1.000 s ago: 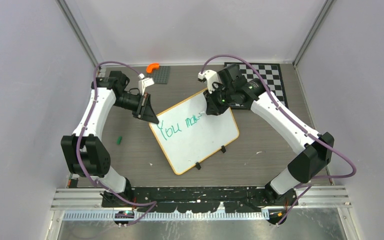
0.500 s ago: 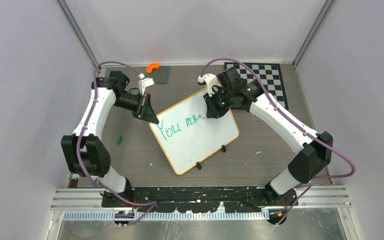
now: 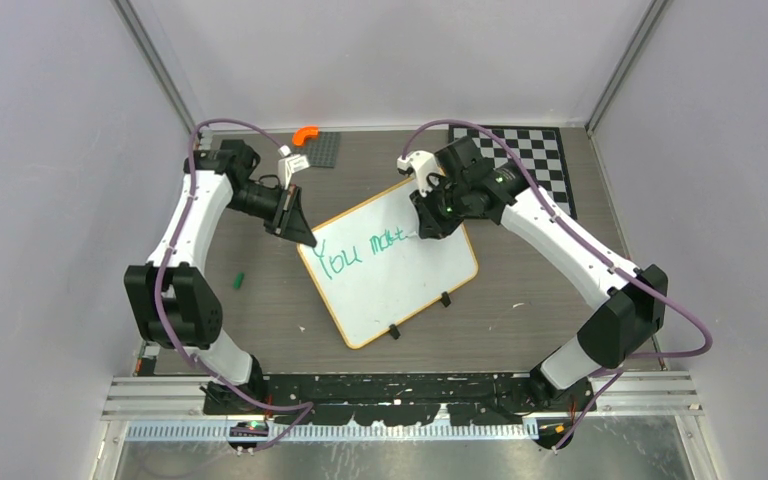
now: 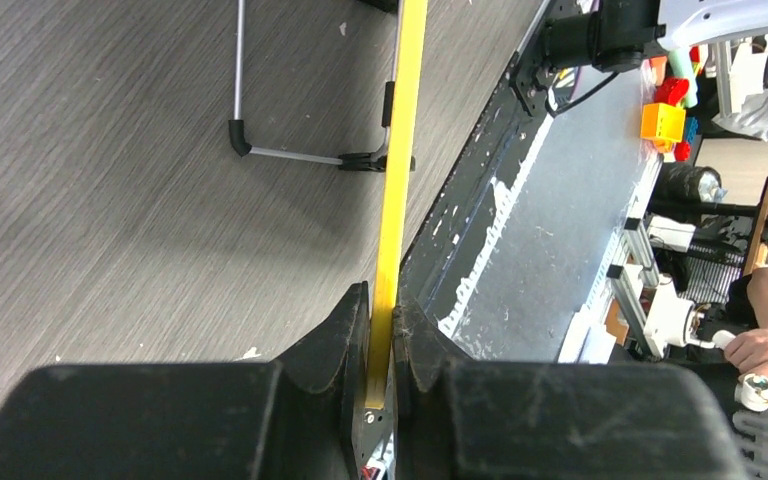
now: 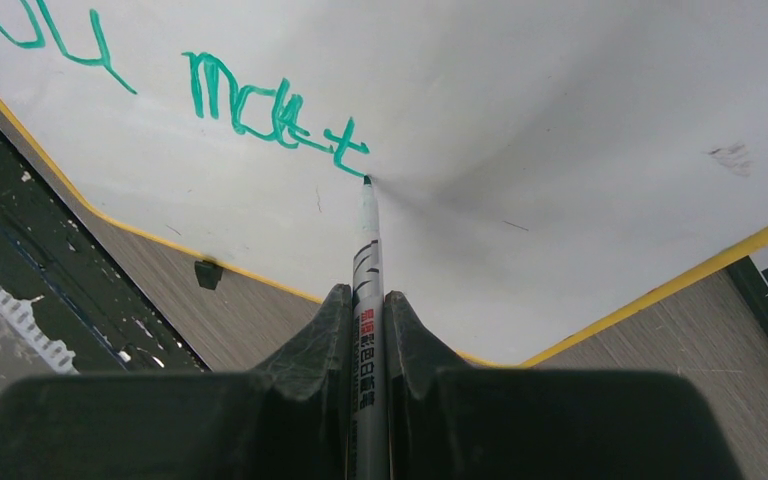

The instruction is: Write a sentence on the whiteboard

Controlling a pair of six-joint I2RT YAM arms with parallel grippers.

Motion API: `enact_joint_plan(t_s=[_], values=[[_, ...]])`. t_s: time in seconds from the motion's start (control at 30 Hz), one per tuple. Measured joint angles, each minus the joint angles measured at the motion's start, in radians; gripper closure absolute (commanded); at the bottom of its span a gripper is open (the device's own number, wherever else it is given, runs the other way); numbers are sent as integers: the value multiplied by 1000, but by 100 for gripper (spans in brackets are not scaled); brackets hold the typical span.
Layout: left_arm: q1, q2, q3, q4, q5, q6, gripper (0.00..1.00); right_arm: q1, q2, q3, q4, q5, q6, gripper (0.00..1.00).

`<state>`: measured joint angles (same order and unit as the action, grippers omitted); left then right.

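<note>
The whiteboard (image 3: 390, 290) lies tilted on the table between both arms, with a yellow rim and black clip feet. My left gripper (image 3: 305, 238) is shut on its left corner; in the left wrist view the yellow rim (image 4: 397, 180) runs edge-on into the left gripper (image 4: 382, 310). My right gripper (image 3: 422, 232) is shut on a grey marker (image 5: 368, 260) whose green tip touches the whiteboard (image 5: 560, 110). The sentence (image 3: 360, 250) reads "You matt" in green; the sentence's last stroke (image 5: 345, 150) ends at the marker tip.
A black-and-white chequered board (image 3: 545, 160) lies at the back right under the right arm. An orange piece (image 3: 305, 133) and a dark grey plate (image 3: 322, 148) sit at the back. A small green cap (image 3: 240, 281) lies on the table left of the whiteboard.
The right gripper with the marker has shifted slightly right along the first line, and another green letter has appeared after "mat". The left arm and the whiteboard have stayed put.
</note>
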<state>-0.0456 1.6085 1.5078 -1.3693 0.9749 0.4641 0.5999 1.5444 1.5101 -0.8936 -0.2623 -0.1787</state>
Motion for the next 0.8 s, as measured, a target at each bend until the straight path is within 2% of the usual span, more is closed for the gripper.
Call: enact_joint_plan(t_s=[0.33, 0.5, 0.57, 0.8], values=[[-12, 56, 69, -69, -41, 93, 100, 0, -46, 69, -60, -24, -8, 100], [-29, 100, 155, -111, -71, 148, 98, 0, -64, 69, -72, -38, -11, 100], [-40, 127, 199, -127, -79, 169, 91, 0, -64, 69, -74, -50, -11, 100], [-60, 165, 262, -139, -94, 181, 59, 0, -66, 64, -78, -75, -11, 100]])
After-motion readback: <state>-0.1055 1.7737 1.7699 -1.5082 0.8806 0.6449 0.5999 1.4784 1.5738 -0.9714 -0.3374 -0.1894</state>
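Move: The last letter, a "t", lies some 5 cm to the right hand's left, 2 cm ahead and 5 cm below; the marker it holds touches down at the t's tail. From there, "You" is about 19 cm left and 5 cm back, and the whiteboard's middle 9 cm left, 6 cm back. The left hand already grips the whiteboard's left corner; from it the t lies roughly 18 cm right, 1 cm ahead, and the whiteboard's middle 15 cm right, 5 cm back. Straight up about 4 cm, the right hand lifts the marker tip off the board beside the finished t, then eases some 2 cm back, keeping its grip. The left hand, still pinching the corner of the yellow frame, pushes it nearly 3 cm forward while turning about 10 degrees clockwise, then starts to open its fingers around the frame. ##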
